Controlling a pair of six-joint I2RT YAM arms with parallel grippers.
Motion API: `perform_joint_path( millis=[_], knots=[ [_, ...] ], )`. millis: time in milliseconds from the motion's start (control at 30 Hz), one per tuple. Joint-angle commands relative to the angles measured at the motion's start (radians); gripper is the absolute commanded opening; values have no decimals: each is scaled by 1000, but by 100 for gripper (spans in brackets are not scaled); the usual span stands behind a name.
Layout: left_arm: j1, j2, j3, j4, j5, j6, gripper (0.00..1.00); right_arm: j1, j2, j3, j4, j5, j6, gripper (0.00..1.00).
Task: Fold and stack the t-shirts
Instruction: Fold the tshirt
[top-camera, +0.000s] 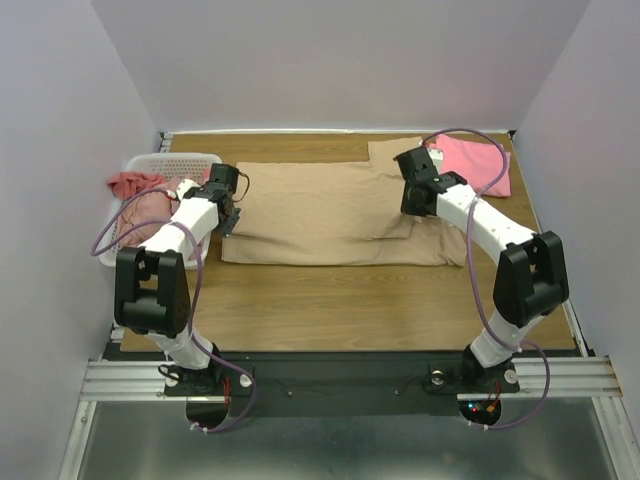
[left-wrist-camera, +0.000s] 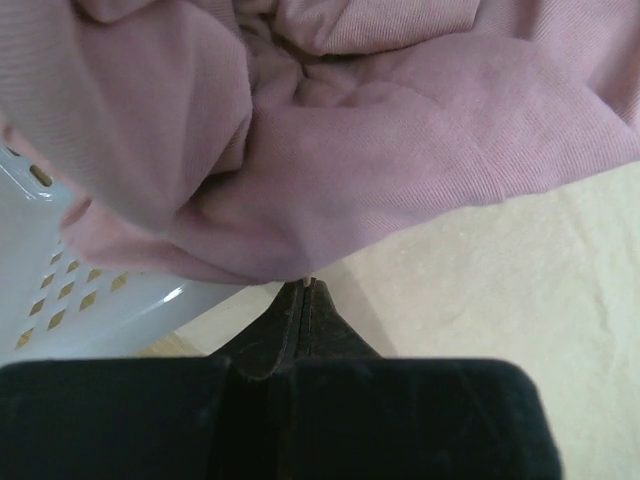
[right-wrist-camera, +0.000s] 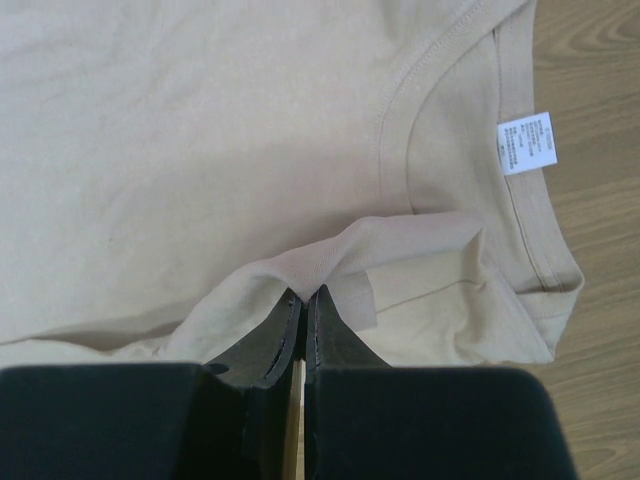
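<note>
A large tan t-shirt (top-camera: 320, 215) lies spread across the middle of the table. My right gripper (top-camera: 415, 208) is shut on a raised fold of the tan t-shirt (right-wrist-camera: 200, 130) near its collar, and the pinched cloth tents up under the right gripper (right-wrist-camera: 305, 293). My left gripper (top-camera: 228, 215) sits at the shirt's left edge. In the left wrist view the left gripper (left-wrist-camera: 305, 285) is shut, with a pale sliver of cloth between its tips, and the tan t-shirt (left-wrist-camera: 520, 290) lies beside it. A dusty-pink t-shirt (left-wrist-camera: 380, 150) hangs just above the tips. A bright pink t-shirt (top-camera: 478, 162) lies at the back right.
The white mesh basket (top-camera: 175, 160) stands at the back left, against the left wall; its wall (left-wrist-camera: 80, 300) is close to my left gripper. A salmon-red shirt (top-camera: 130, 183) and the dusty-pink one (top-camera: 150, 215) spill over it. Bare wood runs along the near edge.
</note>
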Motion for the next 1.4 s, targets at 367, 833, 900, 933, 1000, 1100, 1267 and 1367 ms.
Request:
perform_joint_path(
  millis=[367,833,900,933,1000,1100,1267,1367],
  knots=[
    [6,10,97,-31,-41,22,75,-31,195,205,49,-11,-32,52],
    [-116,-114,2,44,47,96,79,-31,-25,-130,97,-254,58,100],
    [-142,-111,-4,46,41,94,80,-31,-25,-147,131,-296,58,100],
    [-164,-111,-11,49,41,94,80,-31,-19,-152,146,-312,60,100],
    [-181,-106,-18,55,38,96,80,-30,2,-160,184,-347,61,100],
    [-201,-96,-31,55,35,99,79,-31,33,-137,204,-347,63,100],
    [-208,-80,-51,64,35,104,80,-31,97,-100,220,-329,54,100],
    [-208,-76,-55,63,35,107,79,-31,117,-106,223,-304,66,100]
  ],
)
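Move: Left gripper, shut on the lifted edge of the beige t-shirt: the spot to lay it is almost straight below, about 5 cm down on the shirt's body, with the laundry basket's middle some 14 cm to the left and 3 cm farther out. Right gripper, also holding: its laying spot is about 4 cm ahead and 7 cm down; the near fold lies some 10 cm back, the far sleeve about 16 cm ahead and 2 cm left, the pink folded t-shirt roughly 14 cm ahead and 15 cm right. Dip the left gripper slightly, open it to let go of the edge, then lift and carry it about 9 cm right over the shirt, turning clockwise. Reach the right gripper forward and down, open it wide to free the cloth, then draw it back about 8 cm, lowering on and easing left, then slightly forward, over the folded-over flap, tilting some 20 degrees. ##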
